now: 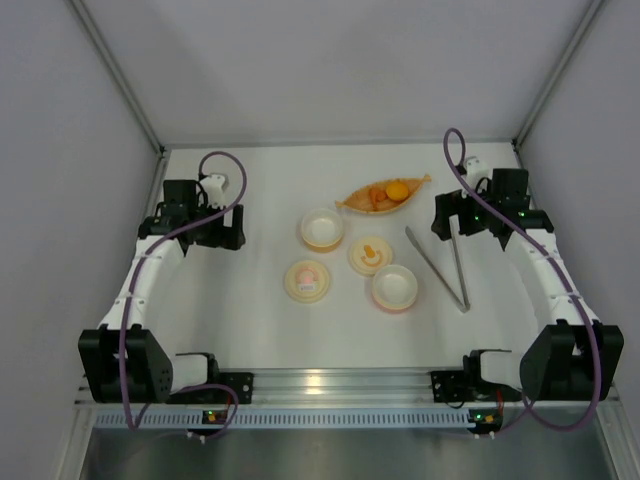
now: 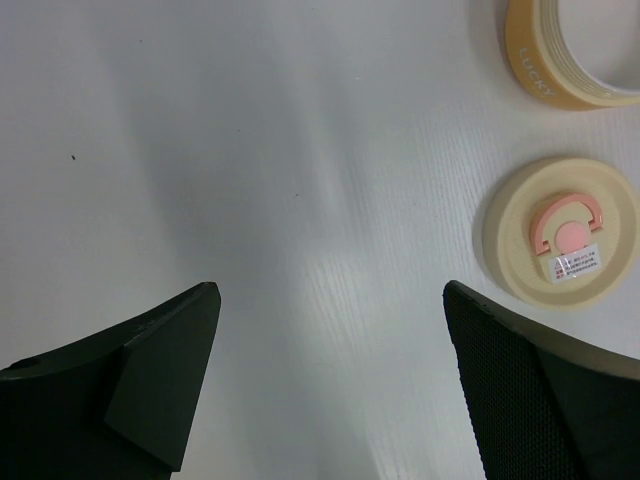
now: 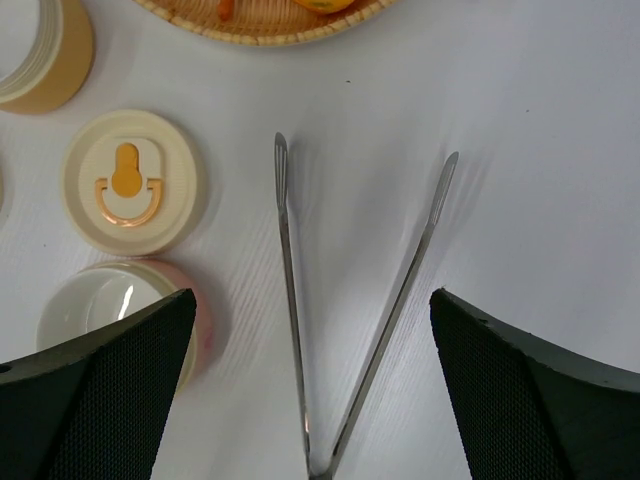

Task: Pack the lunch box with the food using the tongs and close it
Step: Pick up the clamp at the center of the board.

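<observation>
The silver tongs lie flat on the white table in a narrow V, joint toward me. In the right wrist view the tongs lie straight below my right gripper, which is open and hovers over them without touching. The food, a yellow-orange lump with darker orange bits beside it, rests in a leaf-shaped dish. The lunch box stands apart as an orange-rimmed bowl, a pink bowl and two cream lids. My left gripper is open over bare table, left of the bowls.
The lid with the pink handle and the orange-rimmed bowl lie to the right of my left gripper. The lid with the orange handle and the pink bowl sit left of the tongs. Grey walls enclose the table.
</observation>
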Robot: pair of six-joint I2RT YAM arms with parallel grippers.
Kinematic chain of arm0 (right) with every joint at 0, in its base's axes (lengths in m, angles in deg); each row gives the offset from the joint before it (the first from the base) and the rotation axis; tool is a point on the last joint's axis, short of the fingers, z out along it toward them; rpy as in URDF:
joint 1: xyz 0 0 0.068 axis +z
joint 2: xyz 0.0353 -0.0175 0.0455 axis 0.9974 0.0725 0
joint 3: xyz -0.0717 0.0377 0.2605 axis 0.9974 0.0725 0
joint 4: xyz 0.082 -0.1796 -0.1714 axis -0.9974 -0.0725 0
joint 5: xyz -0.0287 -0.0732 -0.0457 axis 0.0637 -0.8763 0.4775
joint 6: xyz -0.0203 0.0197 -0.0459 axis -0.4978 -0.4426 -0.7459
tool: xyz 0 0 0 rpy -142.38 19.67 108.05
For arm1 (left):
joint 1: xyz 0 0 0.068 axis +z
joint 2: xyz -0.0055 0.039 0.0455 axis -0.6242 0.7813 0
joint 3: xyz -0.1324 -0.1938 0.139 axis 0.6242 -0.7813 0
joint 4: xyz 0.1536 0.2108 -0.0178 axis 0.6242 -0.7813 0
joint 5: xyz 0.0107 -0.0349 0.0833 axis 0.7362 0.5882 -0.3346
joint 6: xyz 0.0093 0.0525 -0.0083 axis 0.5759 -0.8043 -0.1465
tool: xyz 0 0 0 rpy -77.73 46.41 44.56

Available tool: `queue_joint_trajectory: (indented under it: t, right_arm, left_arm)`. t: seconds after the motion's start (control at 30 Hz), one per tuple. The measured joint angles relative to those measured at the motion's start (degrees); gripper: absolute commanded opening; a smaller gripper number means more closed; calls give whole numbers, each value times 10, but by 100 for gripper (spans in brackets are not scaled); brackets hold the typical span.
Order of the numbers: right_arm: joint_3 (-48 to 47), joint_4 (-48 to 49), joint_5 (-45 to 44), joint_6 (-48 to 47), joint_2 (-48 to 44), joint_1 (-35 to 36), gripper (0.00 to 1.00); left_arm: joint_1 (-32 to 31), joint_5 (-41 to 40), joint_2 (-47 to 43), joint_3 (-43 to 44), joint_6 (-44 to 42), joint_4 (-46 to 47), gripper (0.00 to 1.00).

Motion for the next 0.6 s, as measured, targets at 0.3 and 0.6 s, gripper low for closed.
queue_joint_trajectory:
  t: [0.3, 0.6]
  right_arm:
    - [0, -54, -17, -12, 0, -1, 99]
    - [0, -132, -63, -30, 71, -3, 100]
  left_arm:
    - [0, -17, -3, 17, -8, -4, 98]
    - [0, -17, 10, 19, -20, -9, 98]
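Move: The clamp lies open in a V on the board under the right hand, its middle some 17 cm below and about 3 cm back and 1 cm to the right. The pink bowl stands about 11 cm to this hand's left and 7 cm back; the orange-handled lid is roughly 16 cm left and 1 cm ahead, the basket some 16 cm ahead and 13 cm left. From the left hand, the clamp's middle lies about 47 cm right, 3 cm back and 15 cm below. Towards the clamp, its hinge end now coming between the fingers' lines of reach, the right hand sinks about 6 to 7 cm, faster as it goes, while drawing back some 4 cm and drifting 2 cm right. The wrist tips the wide-open fingers about 20 degrees more steeply down; nothing is touched yet. ##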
